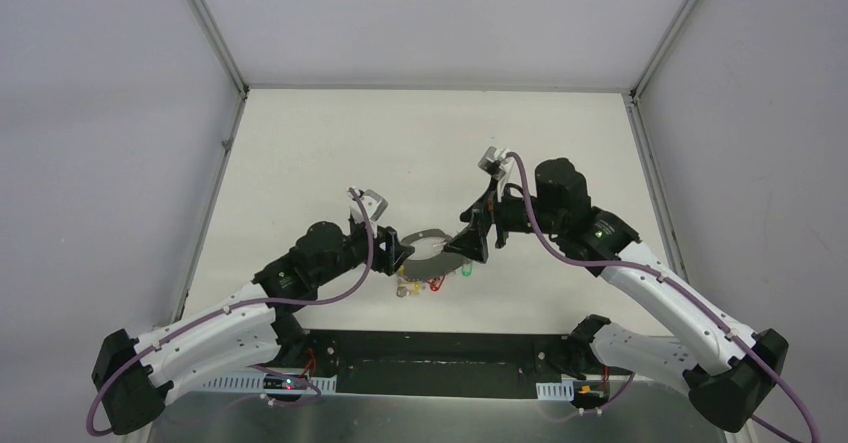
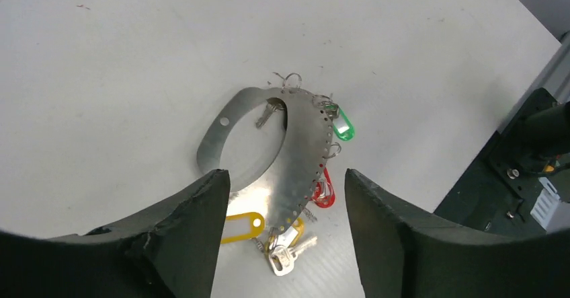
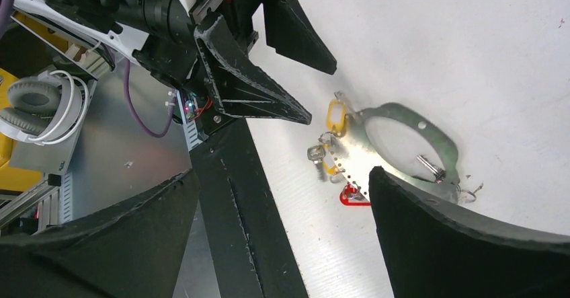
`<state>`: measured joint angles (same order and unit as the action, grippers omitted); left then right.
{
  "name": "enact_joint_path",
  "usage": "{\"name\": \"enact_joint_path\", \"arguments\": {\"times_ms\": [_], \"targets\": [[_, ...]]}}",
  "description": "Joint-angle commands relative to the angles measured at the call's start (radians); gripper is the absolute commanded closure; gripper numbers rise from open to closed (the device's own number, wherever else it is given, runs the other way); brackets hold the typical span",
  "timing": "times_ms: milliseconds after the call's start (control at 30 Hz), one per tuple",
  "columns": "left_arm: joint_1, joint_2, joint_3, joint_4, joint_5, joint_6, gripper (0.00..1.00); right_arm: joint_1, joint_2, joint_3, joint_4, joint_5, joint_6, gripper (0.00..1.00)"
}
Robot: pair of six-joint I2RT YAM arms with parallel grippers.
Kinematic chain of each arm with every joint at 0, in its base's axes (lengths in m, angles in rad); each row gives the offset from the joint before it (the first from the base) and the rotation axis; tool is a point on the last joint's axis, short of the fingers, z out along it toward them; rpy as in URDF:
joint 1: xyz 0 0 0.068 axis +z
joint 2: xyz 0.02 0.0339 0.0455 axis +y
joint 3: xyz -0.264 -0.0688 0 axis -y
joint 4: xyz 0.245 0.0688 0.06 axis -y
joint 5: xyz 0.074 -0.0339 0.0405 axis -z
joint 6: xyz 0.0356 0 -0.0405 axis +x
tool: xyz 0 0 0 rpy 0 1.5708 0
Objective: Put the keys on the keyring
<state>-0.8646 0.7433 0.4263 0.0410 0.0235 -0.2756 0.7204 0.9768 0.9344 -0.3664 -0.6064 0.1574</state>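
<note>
The keyring (image 2: pixel 299 157), a wide flat grey metal loop with a row of small holes along one edge, lies on the white table (image 2: pixel 134 56). Keys hang along that edge by a green tag (image 2: pixel 343 124), a red tag (image 2: pixel 324 190) and a yellow tag (image 2: pixel 242 225). A silvery key (image 2: pixel 286 256) lies at its near end and another key (image 2: pixel 267 115) rests inside the loop. My left gripper (image 2: pixel 286 177) hovers open over the loop's near end, holding nothing. My right gripper (image 3: pixel 282 177) is wide open and empty, just right of the keyring (image 3: pixel 396 136). From above, both grippers (image 1: pixel 395 253) (image 1: pixel 470 243) flank the keyring (image 1: pixel 425 238).
A black strip (image 3: pixel 249 204) runs along the table's near edge, with a metal base plate (image 3: pixel 114 177) beyond it. Grey headphones (image 3: pixel 47 106) lie off the table on that side. White walls (image 1: pixel 110 143) enclose the table on the left, right and back.
</note>
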Motion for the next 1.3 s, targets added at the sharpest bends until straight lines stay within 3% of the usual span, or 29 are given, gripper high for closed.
{"name": "enact_joint_path", "arguments": {"times_ms": [0, 267, 500, 633, 800, 933, 1133, 1267], "targets": [[-0.004, -0.070, 0.012, -0.121, -0.095, -0.018, 0.29, -0.019, 0.010, -0.011, 0.094, -0.036, 0.025, 0.01], [-0.002, -0.046, 0.092, -0.243, -0.166, -0.029, 0.01, -0.098, 0.043, -0.042, 0.141, -0.063, 0.061, 0.00], [0.075, -0.030, 0.141, -0.328, -0.191, -0.007, 0.01, -0.271, 0.084, -0.089, 0.147, -0.112, 0.124, 0.00], [0.262, -0.085, 0.111, -0.360, -0.048, -0.036, 0.01, -0.419, 0.097, -0.135, 0.149, -0.108, 0.174, 0.00], [0.463, -0.149, 0.098, -0.413, 0.019, -0.034, 0.01, -0.608, 0.094, -0.188, 0.150, -0.080, 0.188, 0.00], [0.534, -0.151, 0.114, -0.450, -0.007, 0.007, 0.01, -0.693, 0.063, -0.224, 0.147, 0.034, 0.168, 0.00], [0.542, -0.111, 0.160, -0.467, -0.094, 0.124, 0.01, -0.705, -0.004, -0.282, 0.190, 0.333, 0.151, 0.00], [0.542, -0.079, 0.178, -0.463, -0.169, 0.187, 0.01, -0.704, -0.041, -0.338, 0.282, 0.392, 0.101, 0.00]]}}
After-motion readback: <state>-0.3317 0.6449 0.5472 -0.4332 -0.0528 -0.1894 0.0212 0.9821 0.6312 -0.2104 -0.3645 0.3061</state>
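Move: The keyring is at table height, some 4 cm right of the left hand, 3 cm farther out and 16 cm below. The green tag is about 11 cm right and 1 cm ahead of that hand, the red tag 5 cm right and 2 cm back. From the right hand the keyring is roughly 6 cm ahead, 4 cm left and 25 cm down. Leaving the keyring, left hand opens wide, going about 16 cm left; right hand some 20 right, forward, down. ##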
